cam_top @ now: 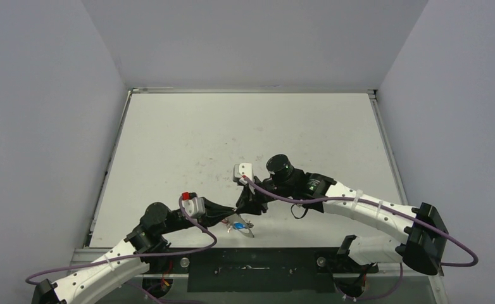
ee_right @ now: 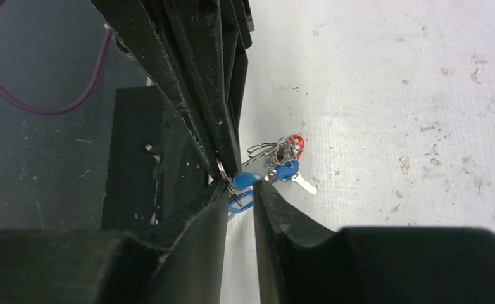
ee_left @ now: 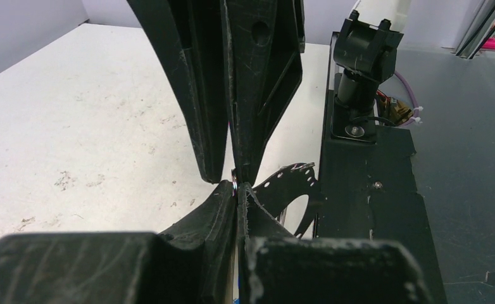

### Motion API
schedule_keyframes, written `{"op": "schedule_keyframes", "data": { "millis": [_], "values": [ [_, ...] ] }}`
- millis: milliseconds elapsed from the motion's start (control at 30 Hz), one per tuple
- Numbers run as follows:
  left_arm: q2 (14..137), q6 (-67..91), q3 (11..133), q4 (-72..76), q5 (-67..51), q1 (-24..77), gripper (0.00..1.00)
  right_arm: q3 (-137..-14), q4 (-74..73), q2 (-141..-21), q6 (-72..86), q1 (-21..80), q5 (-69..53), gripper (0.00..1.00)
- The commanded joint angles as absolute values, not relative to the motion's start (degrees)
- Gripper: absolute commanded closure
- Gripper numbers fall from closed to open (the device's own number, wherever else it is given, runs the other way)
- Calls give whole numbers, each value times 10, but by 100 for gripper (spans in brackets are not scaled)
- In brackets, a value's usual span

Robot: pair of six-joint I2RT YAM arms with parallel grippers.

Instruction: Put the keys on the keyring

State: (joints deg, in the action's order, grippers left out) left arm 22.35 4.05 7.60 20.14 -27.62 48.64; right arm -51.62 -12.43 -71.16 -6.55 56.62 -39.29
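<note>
My left gripper [ee_left: 237,188] is shut on a thin metal ring, the keyring [ee_left: 234,182], pinched at its fingertips. In the right wrist view the keyring [ee_right: 221,168] sits in the left fingers just ahead of my right gripper [ee_right: 242,190]. That gripper's jaws stand a little apart, with a blue tag [ee_right: 247,181] at their tips. Beyond it, more keys hang from the keyring: a blue-tagged key [ee_right: 285,171] with a silver blade and a red tag [ee_right: 296,140]. From above, both grippers meet near the front edge, over the blue key [cam_top: 239,223].
The white table [cam_top: 245,133] stretches away behind the grippers, with grey walls on three sides. A black base plate [cam_top: 251,266] runs along the near edge between the arm mounts. A purple cable [ee_right: 36,95] loops beside the right wrist.
</note>
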Motion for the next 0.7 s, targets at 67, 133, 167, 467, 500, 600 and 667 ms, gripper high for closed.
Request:
{"op": "schedule_keyframes", "data": {
  "millis": [67,133,167,467,500,600,667],
  "values": [
    [217,45,98,247,-281,488,100,-525,-68,-715,-54,567,-419,92],
    [217,46,99,245,-281,488,100,-524,-68,-715,-54,567,-421,100],
    [218,46,99,244,-281,488,100,-523,-68,-713,-56,567,-422,100],
    [207,40,121,187,-267,488,92,-546,-143,-694,-84,568,-392,100],
    [204,36,127,166,-263,488,86,-557,-162,-694,-90,568,-381,100],
    [196,27,145,127,-251,488,78,-585,-227,-702,-111,579,-349,100],
    [194,20,157,101,-243,488,76,-606,-262,-713,-119,589,-330,100]
  ]
}}
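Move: The small wire ring is still pinched in the left fingertips, at the left hand point or about 1 cm to its right. It sits between the open right fingers, about 1 cm to the left of the right hand point and level with it. The grey plate lies some 5 cm below the left hand, 3 cm back and 2 cm to its right. The blue tag is about 5 cm below, 2 cm back and 1 cm right of the left hand. The red-tagged key bunch is roughly 6 cm below, 2 cm back and 2 cm left of it. The wire ring is passed between the hands: the right fingers close on it, almost in place, while the left hand holds still and keeps its pinch. Then the left fingers open part-way, let go of the ring and rise about 1 cm off it. The right hand, keeping its grip, eases barely 1 cm to the right. ##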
